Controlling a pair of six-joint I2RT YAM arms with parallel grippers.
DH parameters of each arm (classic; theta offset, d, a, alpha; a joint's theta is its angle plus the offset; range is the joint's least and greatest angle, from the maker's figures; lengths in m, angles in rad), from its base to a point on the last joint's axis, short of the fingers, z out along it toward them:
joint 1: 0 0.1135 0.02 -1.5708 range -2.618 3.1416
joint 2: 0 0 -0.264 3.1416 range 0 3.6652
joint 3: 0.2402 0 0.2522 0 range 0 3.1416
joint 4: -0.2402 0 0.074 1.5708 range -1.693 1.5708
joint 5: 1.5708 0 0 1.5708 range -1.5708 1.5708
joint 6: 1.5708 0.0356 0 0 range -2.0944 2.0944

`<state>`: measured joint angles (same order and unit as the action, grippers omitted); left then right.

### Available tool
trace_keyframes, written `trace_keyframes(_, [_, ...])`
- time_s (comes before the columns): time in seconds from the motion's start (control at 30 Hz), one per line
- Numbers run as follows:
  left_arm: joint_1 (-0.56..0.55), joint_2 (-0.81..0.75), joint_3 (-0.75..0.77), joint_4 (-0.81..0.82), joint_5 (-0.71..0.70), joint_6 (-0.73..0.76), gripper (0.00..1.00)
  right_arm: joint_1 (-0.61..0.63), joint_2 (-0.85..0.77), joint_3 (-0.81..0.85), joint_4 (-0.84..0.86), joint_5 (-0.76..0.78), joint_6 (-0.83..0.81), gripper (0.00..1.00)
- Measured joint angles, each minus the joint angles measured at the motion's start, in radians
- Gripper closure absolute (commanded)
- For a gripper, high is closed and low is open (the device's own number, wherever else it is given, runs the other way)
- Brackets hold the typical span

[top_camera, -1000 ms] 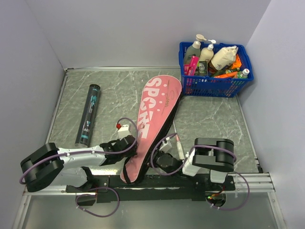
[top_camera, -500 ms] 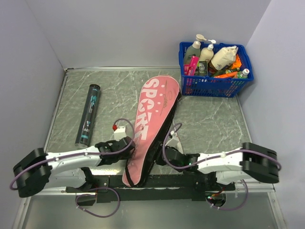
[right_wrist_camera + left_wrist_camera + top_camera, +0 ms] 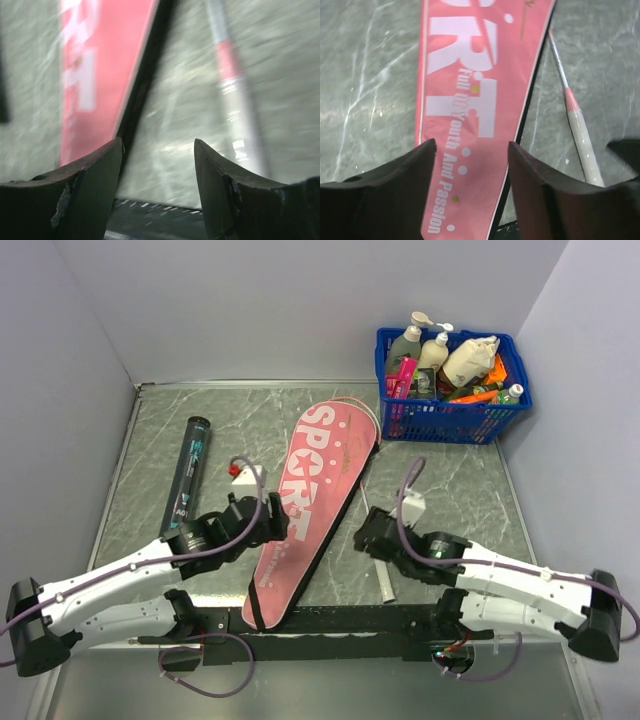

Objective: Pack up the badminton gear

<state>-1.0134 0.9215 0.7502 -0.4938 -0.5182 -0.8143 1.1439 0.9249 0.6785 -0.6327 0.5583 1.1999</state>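
Observation:
The long pink racket cover point(image 3: 305, 505) lettered "SPORT" lies flat on the table, its narrow end toward the arm bases. In the left wrist view the cover point(image 3: 465, 100) fills the middle. A racket's white handle point(image 3: 383, 575) and thin shaft lie just right of the cover, with the head hidden by it. The slim black tube point(image 3: 187, 480) lies at the left. My left gripper point(image 3: 276, 527) hovers open at the cover's left edge, with nothing between its fingers point(image 3: 427, 165). My right gripper point(image 3: 364, 536) is open and empty between cover and handle point(image 3: 240, 115).
A blue plastic basket point(image 3: 450, 420) of bottles and bags stands at the back right corner. Grey walls close in the table on three sides. The black mounting rail point(image 3: 330, 620) runs along the near edge under the cover's tip.
Both grippers opened, and the left one let go of the cover. The cover's narrow end swung left and settled flat. The right arm stretched out and its gripper moved right, uncovering the racket handle.

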Motion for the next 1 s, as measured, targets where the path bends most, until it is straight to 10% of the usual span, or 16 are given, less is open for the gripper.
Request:
trace_keyframes(0.33, [-0.129, 0.336, 0.094, 0.075, 0.102, 0.212, 0.14, -0.480, 0.000, 0.092, -0.078, -0.185, -0.355, 0.30])
trace_keyframes(1.0, [-0.315, 0.628, 0.128, 0.003, -0.017, 0.232, 0.13, -0.521, 0.134, 0.039, 0.057, -0.390, -0.480, 0.30])
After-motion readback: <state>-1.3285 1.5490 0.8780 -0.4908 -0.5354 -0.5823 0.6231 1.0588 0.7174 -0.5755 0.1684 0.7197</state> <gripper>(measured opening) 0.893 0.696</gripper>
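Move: The racket bag's zipped right edge, where the left hand is headed, lies about 9 cm to its right, 4 cm back and some 14 cm below. The bag's black strap is roughly 15 cm back and 9 cm left of that hand, and the upper end of the racket grip is 24 cm right and 6 cm ahead. From the right hand that grip end is about 6 cm ahead, 6 cm right and 11 cm down; the zipped edge is 13 cm left and 3 cm back. The bag's zipped edge is what the left hand drops to: it sweeps right, then down about 13 cm and back, rolling its left side up, turning clockwise and opening wider until its fingers hang either side of the edge. The right hand, fingers still open, swings right and forward towards the upper end of the racket grip, then eases a little left and sinks about 4 cm over it. ##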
